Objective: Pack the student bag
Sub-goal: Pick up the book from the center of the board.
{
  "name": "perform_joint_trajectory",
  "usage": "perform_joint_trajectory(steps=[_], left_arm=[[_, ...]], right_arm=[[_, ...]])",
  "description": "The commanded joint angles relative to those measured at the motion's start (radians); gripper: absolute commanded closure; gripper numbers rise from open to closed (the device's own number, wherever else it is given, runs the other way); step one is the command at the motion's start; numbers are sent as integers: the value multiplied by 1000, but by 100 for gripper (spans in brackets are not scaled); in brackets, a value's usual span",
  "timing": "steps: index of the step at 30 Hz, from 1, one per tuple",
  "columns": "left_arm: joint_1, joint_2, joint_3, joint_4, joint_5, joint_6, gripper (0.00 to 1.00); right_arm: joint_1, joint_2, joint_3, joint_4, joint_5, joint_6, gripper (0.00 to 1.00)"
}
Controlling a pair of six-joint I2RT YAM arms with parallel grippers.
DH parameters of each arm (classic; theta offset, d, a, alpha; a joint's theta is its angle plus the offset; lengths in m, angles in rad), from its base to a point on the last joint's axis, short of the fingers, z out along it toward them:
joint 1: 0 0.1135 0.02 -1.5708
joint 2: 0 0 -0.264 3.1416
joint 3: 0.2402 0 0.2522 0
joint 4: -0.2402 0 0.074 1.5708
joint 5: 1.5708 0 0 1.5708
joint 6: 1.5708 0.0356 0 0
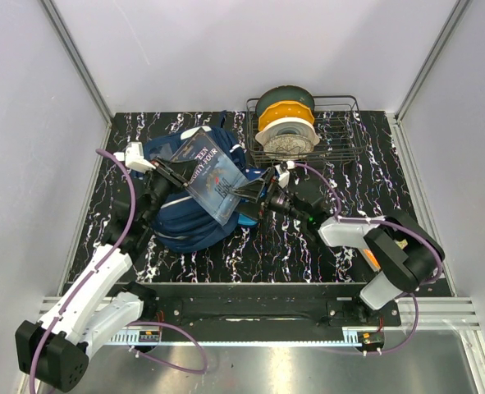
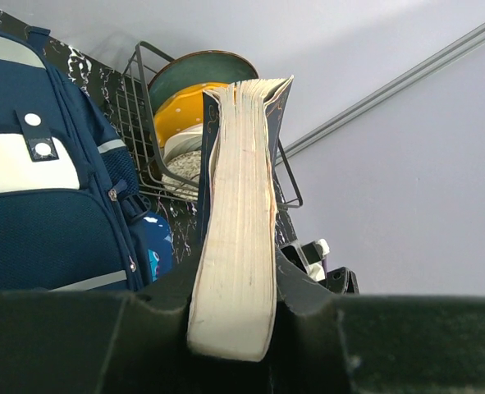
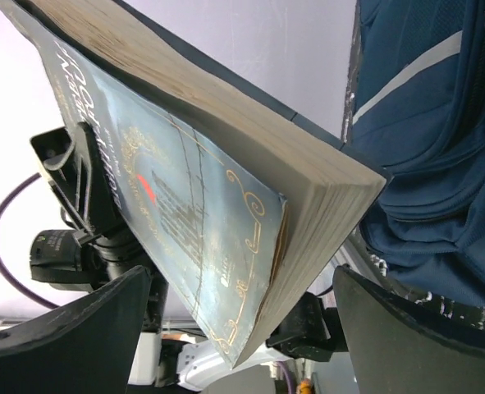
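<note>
The student bag (image 1: 180, 220) lies on its back, left of the table's centre, navy with white patches (image 2: 37, 222). Above it hangs a thick paperback book (image 1: 213, 176) with a dusty blue cover. My left gripper (image 1: 175, 174) is shut on the book's edge; in the left wrist view the page block (image 2: 238, 213) stands up between the two fingers (image 2: 234, 328). My right gripper (image 1: 254, 197) is open. In its own view the book's lower corner (image 3: 250, 312) sits between the wide-apart fingertips (image 3: 242, 336) and touches neither. The bag (image 3: 423, 148) fills that view's right side.
A black wire basket (image 1: 345, 139) with several plates and bowls (image 1: 287, 123) stands at the back right, close behind the book. A bright blue patterned pouch (image 2: 156, 254) lies beside the bag. Grey walls close in the black marbled table (image 1: 308, 246).
</note>
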Motion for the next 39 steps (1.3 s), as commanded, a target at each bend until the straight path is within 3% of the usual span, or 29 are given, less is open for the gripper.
perform_joint_trajectory(steps=[1,7,12,15,22,30,32,35,39], left_arm=[[5,-29,30,209,34,-50,100],[5,-35,-5,261,42,-93,100],[5,-46,-2,247,49,-85,100],[6,-46,7,203,56,-83,100],[6,-78,9,78,13,-71,100],[5,-60,-20,71,31,-120,100],[6,-60,-27,69,26,-126,100],[5,-61,-34,69,22,-134,100],[5,-60,-47,72,23,-152,100]], right_arm=[[27,-74,77,-129,54,-121,2],[33,38,92,91,44,-32,3],[34,110,88,285,41,36,14],[34,94,84,291,48,10,28],[34,46,64,308,74,-47,42],[34,58,127,405,7,-56,34],[34,55,130,403,7,-62,38],[34,44,134,408,10,-73,58],[34,34,144,422,-1,-78,48]])
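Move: My left hand already pinches the book by its left edge. The book's middle is about 7 cm right of that hand, 3 cm ahead and 3 cm lower, with the backpack some 20 cm below and 5 cm ahead. From my open right hand, at the book's lower right corner, the book's middle lies about 9 cm left, 3 cm ahead and 4 cm up. The pencil case is roughly 17 cm below, 6 cm ahead and 2 cm right; the backpack is about 17 cm left, 9 cm ahead and 13 cm down. I close my right fingers from wide open to about half, one on each side of the book's lower right corner, while that hand rises about 3 cm, edges left over the corner and rolls some 10 degrees. My left hand keeps its pinch, lifts the book about 2 cm, then eases a little to the left with a slight tilt. ##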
